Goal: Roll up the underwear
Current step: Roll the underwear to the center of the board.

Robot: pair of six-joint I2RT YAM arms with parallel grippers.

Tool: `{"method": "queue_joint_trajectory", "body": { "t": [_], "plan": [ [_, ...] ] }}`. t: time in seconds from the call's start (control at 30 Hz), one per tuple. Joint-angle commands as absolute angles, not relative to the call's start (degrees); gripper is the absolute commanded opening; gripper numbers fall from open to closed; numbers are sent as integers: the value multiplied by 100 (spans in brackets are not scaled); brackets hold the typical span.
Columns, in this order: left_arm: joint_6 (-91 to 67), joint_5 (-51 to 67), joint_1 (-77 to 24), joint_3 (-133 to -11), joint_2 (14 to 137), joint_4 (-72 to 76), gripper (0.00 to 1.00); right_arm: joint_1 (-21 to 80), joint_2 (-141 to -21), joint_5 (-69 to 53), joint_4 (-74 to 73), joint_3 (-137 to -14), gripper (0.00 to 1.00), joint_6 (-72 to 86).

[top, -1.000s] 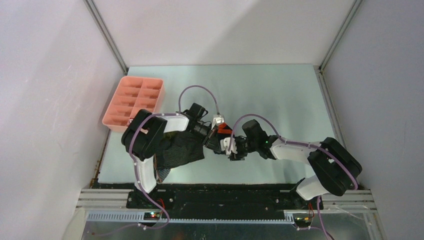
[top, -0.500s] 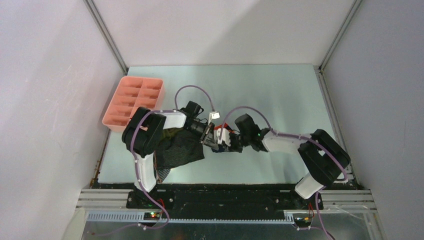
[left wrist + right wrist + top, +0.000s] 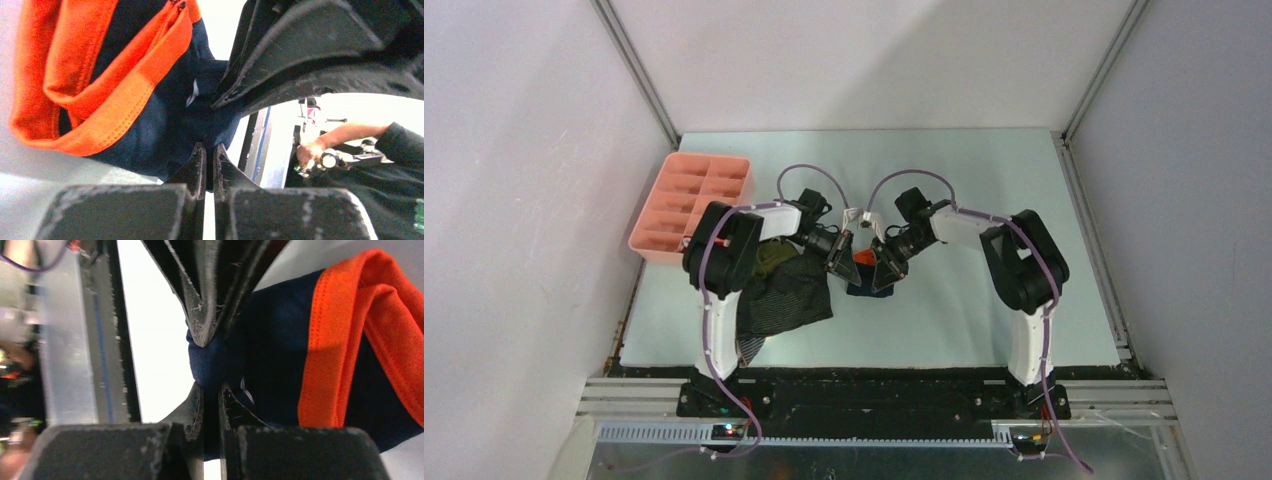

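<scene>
The navy underwear with orange bands (image 3: 869, 279) hangs bunched between my two grippers near the table's middle. My left gripper (image 3: 844, 255) is shut on a fold of its navy cloth (image 3: 150, 120), fingertips pinched together (image 3: 209, 155). My right gripper (image 3: 887, 260) is shut on the same piece (image 3: 280, 350) from the other side (image 3: 212, 392), tip to tip with the left one. More underwear lies in a pile under the left arm: an olive green one (image 3: 770, 259) and a dark grey striped one (image 3: 786, 300).
A pink compartment tray (image 3: 692, 203) stands at the table's left edge, beside the left arm's elbow. The enclosure's white walls close in the left, right and far sides. Bare table surface (image 3: 984, 180) stretches behind and to the right of the grippers.
The right gripper has closed on the navy underwear. Both grippers have moved away from the near edge, and the right arm has folded in closer to the middle.
</scene>
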State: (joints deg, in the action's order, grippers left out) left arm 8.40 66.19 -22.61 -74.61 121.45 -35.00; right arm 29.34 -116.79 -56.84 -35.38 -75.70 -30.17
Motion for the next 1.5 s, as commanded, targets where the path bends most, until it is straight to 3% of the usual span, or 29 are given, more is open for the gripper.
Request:
{"method": "queue_joint_trajectory", "body": {
  "t": [0.0, 0.03, 0.13, 0.27, 0.47, 0.67, 0.83, 1.37, 1.47],
  "plan": [
    [601, 5761, -2110, -7602, 12250, -3377, 7, 2762, -12395, -6225, -4737, -8198, 0, -2537],
    [533, 5674, -2101, -7558, 12211, -3184, 11, 2725, -12648, -6241, -4825, -8408, 0, -2503],
    [95, 5441, -2064, -7320, 11758, -2531, 35, 2664, -13255, -6206, -5212, -8912, 0, -2306],
    [-505, 4821, -2077, -6225, 10515, -322, 47, 2582, -13831, -6129, -5491, -9349, 0, -2061],
    [722, 3794, -2772, -5048, 9196, 333, 58, 2531, -14374, -5773, -5636, -9766, 0, -1575],
    [3116, 2069, -4240, -3502, 8292, 1656, 61, 2532, -14857, -5508, -5930, -10138, 0, -1242],
    [3318, 1063, -4483, -3142, 8546, 2627, 63, 2517, -14946, -5484, -6053, -10209, 0, -1260],
    [4137, 1694, -4522, -2875, 8320, 2794, 63, 2529, -14916, -5464, -5994, -10165, 0, -1246],
    [4170, 1487, -4522, -2870, 8293, 2844, 67, 2529, -14921, -5471, -5999, -10162, 0, -1247]
  ]
}}
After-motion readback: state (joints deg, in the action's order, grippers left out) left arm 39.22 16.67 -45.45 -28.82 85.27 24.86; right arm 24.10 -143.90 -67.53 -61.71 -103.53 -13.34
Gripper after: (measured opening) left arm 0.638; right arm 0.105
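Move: Both grippers pinch the near edge of the folded underwear, whose middle lies about 2 cm ahead of the left hand, 3 cm to its right and 2 cm lower. From the right hand, the underwear's middle is some 2 cm ahead, 2 cm to the left and 2 cm lower. The dark grey garment lies about 14 cm to the left hand's left and 1 cm nearer the base; the olive garment lies 16 cm to its left and 5 cm ahead. Keep the right fingers shut on the underwear and roll that edge over forward by some 40 degrees, easing it about 3 cm forward and a little down. Meanwhile open the left gripper, let go while still going forward, lift it over and back about 6 cm, then lower it beside the left end of the roll, rolling the wrist almost a quarter turn, with its fingers still pointing right and open. ##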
